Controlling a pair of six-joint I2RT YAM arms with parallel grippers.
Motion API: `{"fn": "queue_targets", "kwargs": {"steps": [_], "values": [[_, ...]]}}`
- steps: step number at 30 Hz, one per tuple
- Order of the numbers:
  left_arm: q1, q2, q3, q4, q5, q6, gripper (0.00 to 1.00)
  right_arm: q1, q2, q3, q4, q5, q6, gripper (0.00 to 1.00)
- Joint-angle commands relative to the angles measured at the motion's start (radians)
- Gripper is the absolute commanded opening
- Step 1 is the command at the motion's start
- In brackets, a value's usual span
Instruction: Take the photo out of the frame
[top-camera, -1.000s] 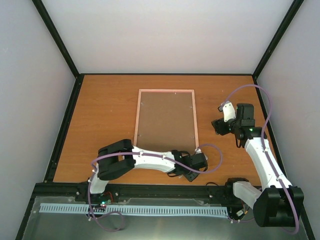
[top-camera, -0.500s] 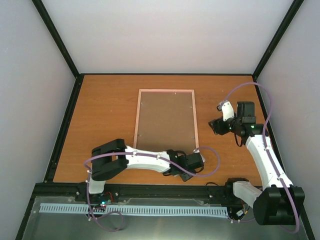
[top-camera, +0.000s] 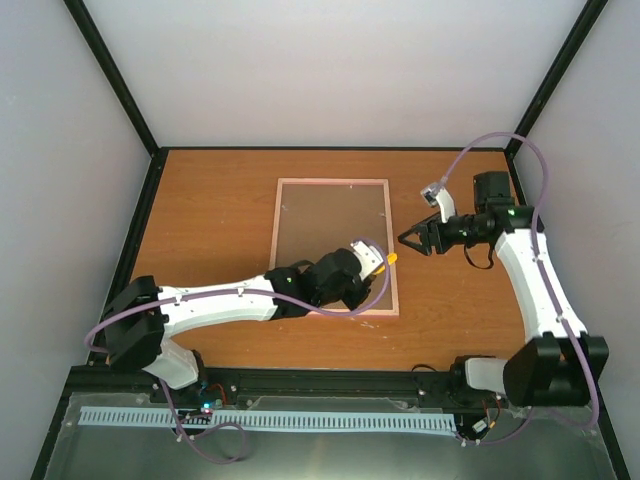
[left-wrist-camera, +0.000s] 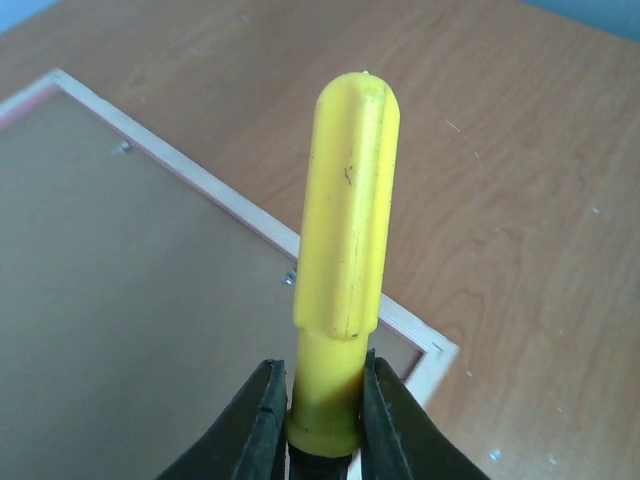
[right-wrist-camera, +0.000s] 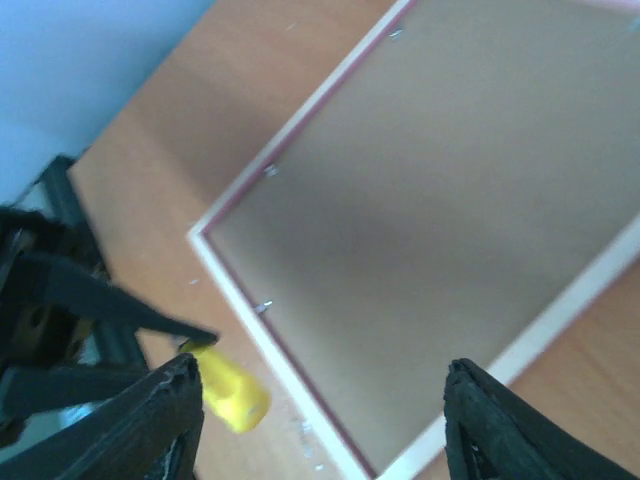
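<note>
The pink frame (top-camera: 332, 181) lies face down in the middle of the table, its brown backing board (top-camera: 325, 235) uppermost. The photo is hidden under that board. My left gripper (top-camera: 374, 263) hovers over the frame's near right part, shut on a yellow tool handle (left-wrist-camera: 345, 230) that sticks out beyond the fingers across the frame's right edge. Small metal tabs (left-wrist-camera: 289, 278) hold the board along the frame's edge. My right gripper (top-camera: 410, 240) stands open just right of the frame's right edge, pointing at it. In the right wrist view the frame (right-wrist-camera: 250, 320) and the yellow handle (right-wrist-camera: 228, 396) show between its spread fingers.
Bare orange-brown table (top-camera: 210, 230) surrounds the frame. Black rails (top-camera: 125, 270) edge the table, with white walls behind and at both sides. A purple cable (top-camera: 490, 150) loops above the right arm.
My left arm has swung from the table's near edge up over the frame's near right part, carrying the yellow handle. My right gripper has moved left toward the frame's edge, jaws slightly narrower.
</note>
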Motion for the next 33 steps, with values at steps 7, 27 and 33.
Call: {"fn": "queue_targets", "kwargs": {"steps": [7,27,33], "values": [[0.035,-0.033,-0.015,0.168,0.021,0.165,0.01,0.04,0.145,0.076,-0.305,-0.255,-0.213,0.62],[0.035,-0.013,0.007,0.192,0.055,0.168,0.01,0.108,0.194,0.008,-0.31,-0.256,-0.265,0.28],[0.034,-0.012,0.008,0.19,0.049,0.164,0.01,0.109,0.188,0.004,-0.308,-0.263,-0.268,0.16]]}}
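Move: The screwdriver stands in the left gripper, its yellow handle's middle about 3 cm to the right of the left fingertips, 2 cm ahead and 3 cm above. From the right hand, that handle is some 6 cm back, 6 cm left and 4 cm lower; the left fingertips are roughly 8 cm back, 9 cm left and 7 cm below. The face-down frame's middle lies about 13 cm ahead, 20 cm left and 24 cm below the right hand. Bring the right gripper back and to the left, sinking a little, about 7 cm in all, turning it some 25 degrees, largely counter-clockwise, and close its half-open fingers to pinch the upper part of the yellow handle. Keep the left grip near the handle's base, easing that hand about 3 cm, mostly up and slightly forward, to meet it. ##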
